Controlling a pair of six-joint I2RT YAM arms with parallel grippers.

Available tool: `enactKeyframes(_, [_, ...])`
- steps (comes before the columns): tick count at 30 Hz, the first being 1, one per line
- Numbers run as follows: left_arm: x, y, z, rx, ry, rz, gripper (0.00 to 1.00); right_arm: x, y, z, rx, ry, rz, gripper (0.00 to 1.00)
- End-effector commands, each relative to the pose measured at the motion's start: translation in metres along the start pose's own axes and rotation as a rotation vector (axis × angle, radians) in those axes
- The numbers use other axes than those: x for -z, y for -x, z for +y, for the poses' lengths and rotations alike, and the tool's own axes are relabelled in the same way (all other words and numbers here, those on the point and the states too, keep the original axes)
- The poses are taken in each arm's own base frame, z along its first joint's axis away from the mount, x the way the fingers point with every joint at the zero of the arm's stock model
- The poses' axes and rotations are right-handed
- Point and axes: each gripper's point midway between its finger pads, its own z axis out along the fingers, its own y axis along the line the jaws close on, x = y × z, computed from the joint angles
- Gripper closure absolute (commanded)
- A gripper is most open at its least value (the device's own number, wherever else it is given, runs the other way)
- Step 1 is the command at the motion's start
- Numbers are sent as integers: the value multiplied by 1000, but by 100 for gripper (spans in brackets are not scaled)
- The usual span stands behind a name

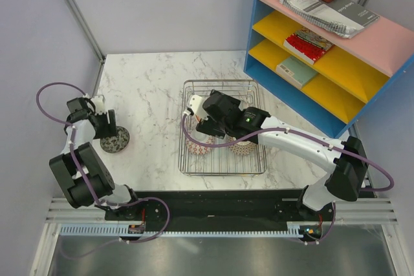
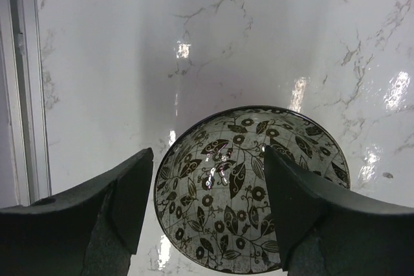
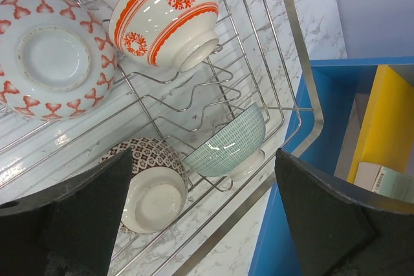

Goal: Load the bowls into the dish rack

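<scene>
A grey bowl (image 2: 249, 185) with a black leaf-and-flower pattern sits right side up on the marble table, left of the dish rack (image 1: 223, 98). My left gripper (image 2: 208, 159) hangs over the grey bowl (image 1: 116, 139), open: one finger is outside the bowl's left rim, the other over its inside. In the rack (image 3: 301, 50) lie a white bowl with red hearts (image 3: 52, 63), an orange-and-white bowl (image 3: 165, 17), a pale teal bowl (image 3: 229, 143) and a brown-patterned bowl (image 3: 152, 185). My right gripper (image 3: 204, 218) is wide open above the rack, holding nothing.
A blue shelf unit (image 1: 323, 50) with yellow and pink shelves holding books stands at the back right, close to the rack's right side. The table's left edge (image 2: 26, 95) runs close beside the grey bowl.
</scene>
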Motion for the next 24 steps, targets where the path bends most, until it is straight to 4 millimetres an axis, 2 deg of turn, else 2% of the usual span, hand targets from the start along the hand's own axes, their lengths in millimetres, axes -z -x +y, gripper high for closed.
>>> enactKeyframes(1, [-11, -3, -2, -47, -45, 1, 29, 6, 3, -6, -23, -7, -21, 2])
enactKeyframes(3, [-15, -5, -1, -46, -45, 8, 38, 6, 3, -6, -25, -5, -23, 2])
enactKeyframes(4, [-19, -9, -1, -44, -50, 23, 46, 6, 4, -7, -27, -8, -23, 2])
enactKeyframes(6, [-22, -10, 0, -39, -49, 28, 53, 5, 4, -6, -30, -5, -24, 2])
enactKeyframes(7, [-25, -12, 0, -36, -53, 39, 61, 4, 4, -6, -30, -3, -22, 2])
enactKeyframes(12, [-29, -13, 0, -28, -57, 41, 77, 5, 4, -7, -37, -4, -25, 2])
enactKeyframes(13, [-30, -14, 0, -28, -58, 43, 88, 5, 4, -6, -38, -2, -26, 2])
enactKeyframes(15, [-30, -14, -1, -19, -63, 43, 98, 6, 4, -7, -42, -4, -28, 2])
enactKeyframes(19, [-27, -9, -8, -18, -101, 22, 98, 5, 5, -8, -54, -4, -31, 2])
enactKeyframes(24, [-4, 21, -31, -40, -220, -81, 98, 2, 7, -11, -103, 4, -42, 2])
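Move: Just right of the left hand, about 3 cm over and 1 cm back, sits the leaf-patterned bowl, its middle some 4 cm lower. The red-patterned bowl in the dish rack is roughly 35 cm right and 2 cm back, a bit lower; the rack's middle lies about 44 cm right and 3 cm ahead. From the right hand, the leaf-patterned bowl is some 39 cm left, 4 cm back and 18 cm down. Sinking about 3 cm onto the left side of the leaf-patterned bowl, the left hand closes its wide-open fingers almost fully, one inside the bowl and one outside, and pinches the left rim. Still closed on it, the hand then rises about 1.5 cm while easing right and forward by a little over 1 cm each. ##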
